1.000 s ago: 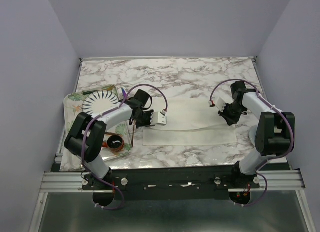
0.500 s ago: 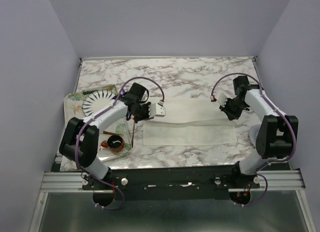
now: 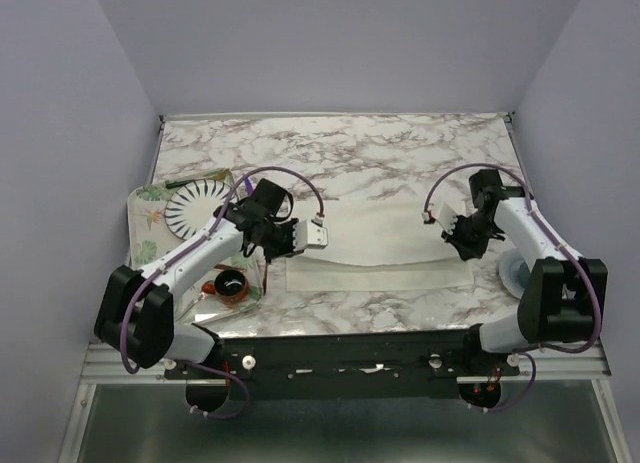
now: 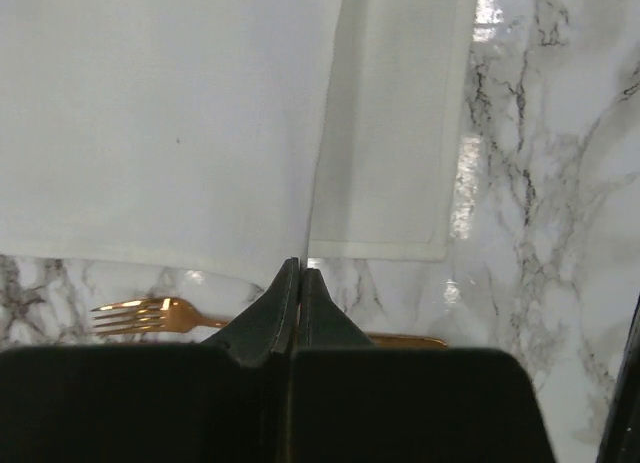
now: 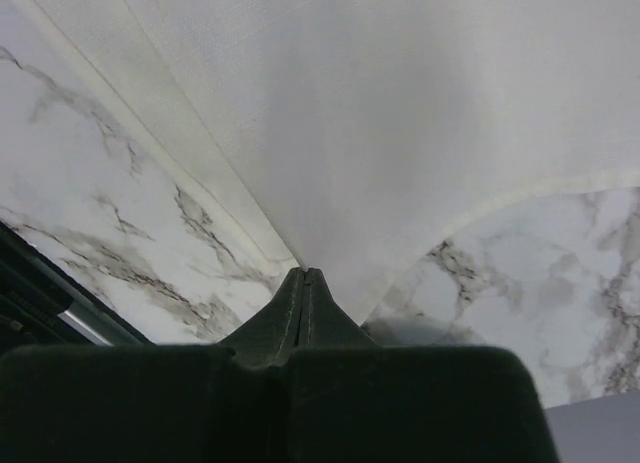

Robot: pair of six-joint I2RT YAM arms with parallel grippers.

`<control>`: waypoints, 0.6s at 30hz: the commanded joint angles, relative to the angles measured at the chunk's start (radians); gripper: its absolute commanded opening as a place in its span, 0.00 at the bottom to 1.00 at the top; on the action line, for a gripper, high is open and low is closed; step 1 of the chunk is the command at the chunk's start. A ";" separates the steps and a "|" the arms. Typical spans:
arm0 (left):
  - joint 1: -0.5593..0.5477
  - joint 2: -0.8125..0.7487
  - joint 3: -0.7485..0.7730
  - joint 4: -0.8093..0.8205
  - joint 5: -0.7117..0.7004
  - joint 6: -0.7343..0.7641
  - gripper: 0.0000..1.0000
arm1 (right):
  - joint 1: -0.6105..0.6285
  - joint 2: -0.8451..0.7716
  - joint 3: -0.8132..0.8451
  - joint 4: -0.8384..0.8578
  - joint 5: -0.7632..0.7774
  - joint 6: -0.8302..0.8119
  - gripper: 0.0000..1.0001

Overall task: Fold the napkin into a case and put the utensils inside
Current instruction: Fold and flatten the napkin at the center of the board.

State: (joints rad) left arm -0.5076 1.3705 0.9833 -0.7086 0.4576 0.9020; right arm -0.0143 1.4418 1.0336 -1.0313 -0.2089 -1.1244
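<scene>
The cream napkin (image 3: 380,245) lies across the middle of the marble table, its upper layer raised over a lower strip (image 3: 380,280) near the front. My left gripper (image 3: 287,245) is shut on the napkin's left edge (image 4: 200,133), with its jaws pressed together on the cloth (image 4: 302,268). At the other end my right gripper (image 3: 465,245) is shut on a napkin corner (image 5: 305,273), and the cloth (image 5: 380,123) hangs taut beyond it. A copper-gold fork (image 4: 150,313) rests on the marble just under the left jaws. A purple-blue utensil is visible by the tray's right edge.
A floral tray (image 3: 145,223) at the left holds a white plate with black radial stripes (image 3: 195,205). A dark round dish (image 3: 232,283) sits near its front. A pale round object (image 3: 515,273) lies on the table beside the right arm.
The left gripper has closed on the napkin's left edge. Both grippers have risen, lifting the held layer of cloth over the lower strip.
</scene>
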 commanded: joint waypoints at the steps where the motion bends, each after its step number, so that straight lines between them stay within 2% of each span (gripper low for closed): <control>1: -0.048 0.010 -0.100 0.026 0.021 -0.106 0.00 | 0.002 0.028 -0.085 0.048 0.012 -0.012 0.01; 8: -0.062 0.087 -0.181 0.129 -0.045 -0.173 0.00 | 0.002 0.107 -0.130 0.129 0.040 0.014 0.01; 14: -0.062 0.127 -0.158 0.146 -0.062 -0.198 0.00 | 0.002 0.118 -0.103 0.131 0.054 0.017 0.01; 18: -0.062 0.101 -0.094 0.092 -0.056 -0.189 0.00 | 0.002 0.089 -0.029 0.051 0.028 0.018 0.01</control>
State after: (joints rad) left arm -0.5663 1.4910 0.8230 -0.5873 0.4225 0.7208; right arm -0.0139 1.5581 0.9237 -0.9287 -0.1875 -1.1145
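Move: Both hands still pinch the ends of the napkin's folded-over edge. The napkin's near-left corner lies about 8 cm back of and 8 cm below the left hand; its near-right corner is some 6 cm back, 2 cm right and 5 cm below the right hand. Left of the left hand lie the fork (about 4 cm left, 1 cm ahead) and the cup (14 cm left, 6 cm back); the saucer is some 13 cm right of the right hand and 2 cm back. With fingers kept shut on the raised edge, both arms sweep it down and back over the lower layer towards the napkin's near edge, the left hand sinking about 8 cm, the right about 5 cm, while both wrists tilt the fingertips in towards the base. The left swings back almost 5 cm and the right about 2 cm; then, near the cloth, the left eases forward about a centimetre and both hands slow almost to a stop, still holding the edge. ##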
